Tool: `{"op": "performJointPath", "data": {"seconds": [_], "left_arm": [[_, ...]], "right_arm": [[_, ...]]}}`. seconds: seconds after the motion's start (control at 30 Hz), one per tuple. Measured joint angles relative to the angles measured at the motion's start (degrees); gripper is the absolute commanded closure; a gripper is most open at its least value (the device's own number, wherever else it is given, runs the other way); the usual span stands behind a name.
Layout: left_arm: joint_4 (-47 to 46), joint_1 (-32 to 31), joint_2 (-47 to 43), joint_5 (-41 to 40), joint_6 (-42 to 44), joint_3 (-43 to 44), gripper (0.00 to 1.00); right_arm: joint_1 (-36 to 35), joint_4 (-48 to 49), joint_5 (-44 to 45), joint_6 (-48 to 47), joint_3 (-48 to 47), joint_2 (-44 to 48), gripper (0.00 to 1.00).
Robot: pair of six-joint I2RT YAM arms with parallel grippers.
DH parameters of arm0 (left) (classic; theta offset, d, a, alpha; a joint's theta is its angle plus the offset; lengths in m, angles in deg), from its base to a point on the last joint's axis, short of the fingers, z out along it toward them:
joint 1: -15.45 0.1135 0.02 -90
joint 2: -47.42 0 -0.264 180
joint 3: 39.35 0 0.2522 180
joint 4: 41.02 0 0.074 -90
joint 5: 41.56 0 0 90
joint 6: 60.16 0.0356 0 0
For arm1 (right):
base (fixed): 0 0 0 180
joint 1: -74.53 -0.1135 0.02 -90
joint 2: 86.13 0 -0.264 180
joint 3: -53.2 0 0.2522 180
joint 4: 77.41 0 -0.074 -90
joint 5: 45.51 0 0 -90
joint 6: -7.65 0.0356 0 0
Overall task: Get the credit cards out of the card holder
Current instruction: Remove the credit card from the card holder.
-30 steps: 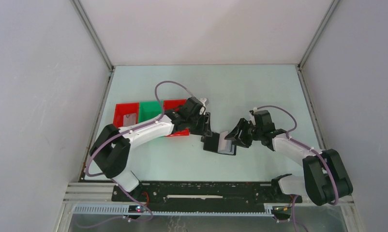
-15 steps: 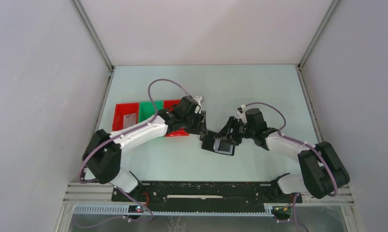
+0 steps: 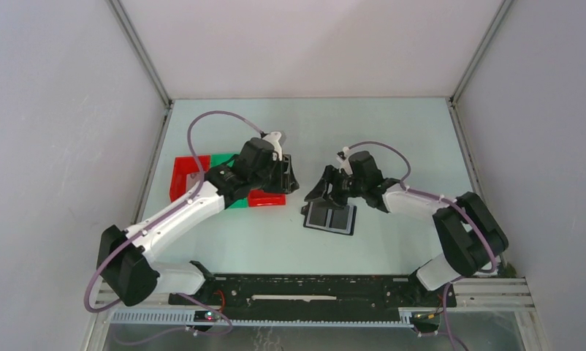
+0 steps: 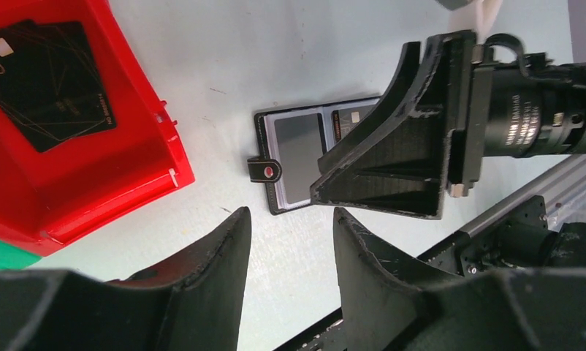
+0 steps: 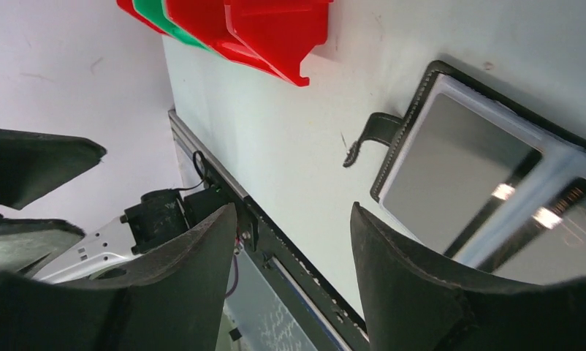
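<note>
The black card holder point(image 3: 330, 217) lies open and flat on the table, its small tab point(image 4: 264, 170) pointing left. Grey credit cards point(image 4: 297, 153) show in its two inner faces, and one face point(image 5: 451, 175) fills the right of the right wrist view. My right gripper point(image 3: 316, 194) hangs open just above the holder's far left corner with nothing between its fingers point(image 4: 392, 161). Left of the holder and apart from it, my left gripper point(image 3: 288, 181) stands open and empty over bare table. Another dark card point(image 4: 49, 80) rests in a red tray.
A row of red and green trays point(image 3: 224, 159) sits at the left, partly under my left arm; the nearest red tray point(image 4: 93, 183) is close to the left fingers. The black rail point(image 3: 312, 289) runs along the near table edge.
Both grippers have drawn back from the holder, toward the far left. The holder, earlier between them, now lies flat and open. The right jaws have widened.
</note>
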Motion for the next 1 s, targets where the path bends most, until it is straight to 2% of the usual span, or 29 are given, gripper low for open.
{"op": "performJointPath", "data": {"seconds": [0.17, 0.27, 0.4, 0.5, 0.73, 1.0], "left_arm": [[-0.4, -0.5, 1.0, 3.0, 0.0, 0.0, 0.49], [-1.1, -2.1, 4.2, 5.1, -0.1, 0.2, 0.53], [-3.5, -4.7, 9.8, 9.1, -1.9, 0.2, 0.55], [-8.5, -5.4, 13.7, 12.9, -4.4, 0.2, 0.55], [-17.0, -5.4, 22.0, 18.8, -9.0, 0.2, 0.54], [-21.1, -5.4, 29.4, 22.1, -12.1, 0.2, 0.54]], "right_arm": [[3.1, -6.6, 3.1, -2.8, 0.6, 7.6, 0.34], [7.3, -9.0, 4.7, -4.2, 3.1, 13.3, 0.37], [13.0, -12.5, 6.9, -5.4, 7.9, 17.6, 0.49], [15.8, -14.5, 7.3, -6.1, 11.5, 18.1, 0.55], [16.5, -16.3, 7.3, -6.5, 13.6, 17.8, 0.56], [15.7, -12.9, 5.6, -6.3, 13.6, 14.0, 0.56]]}}
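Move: The open card holder lies about 12 cm to the left hand's right, 4 cm back and 17 cm below; the red compartment stands 9 cm to that hand's left and 7 cm ahead, equally low. From the right hand the card holder's middle is roughly 3 cm right, 1 cm back and 9 cm below, its clasp strap some 6 cm left and 1 cm ahead. Left hand drops 12 cm and swings 12 cm right over the card holder; right withdraws rightward, fingers narrowing. ##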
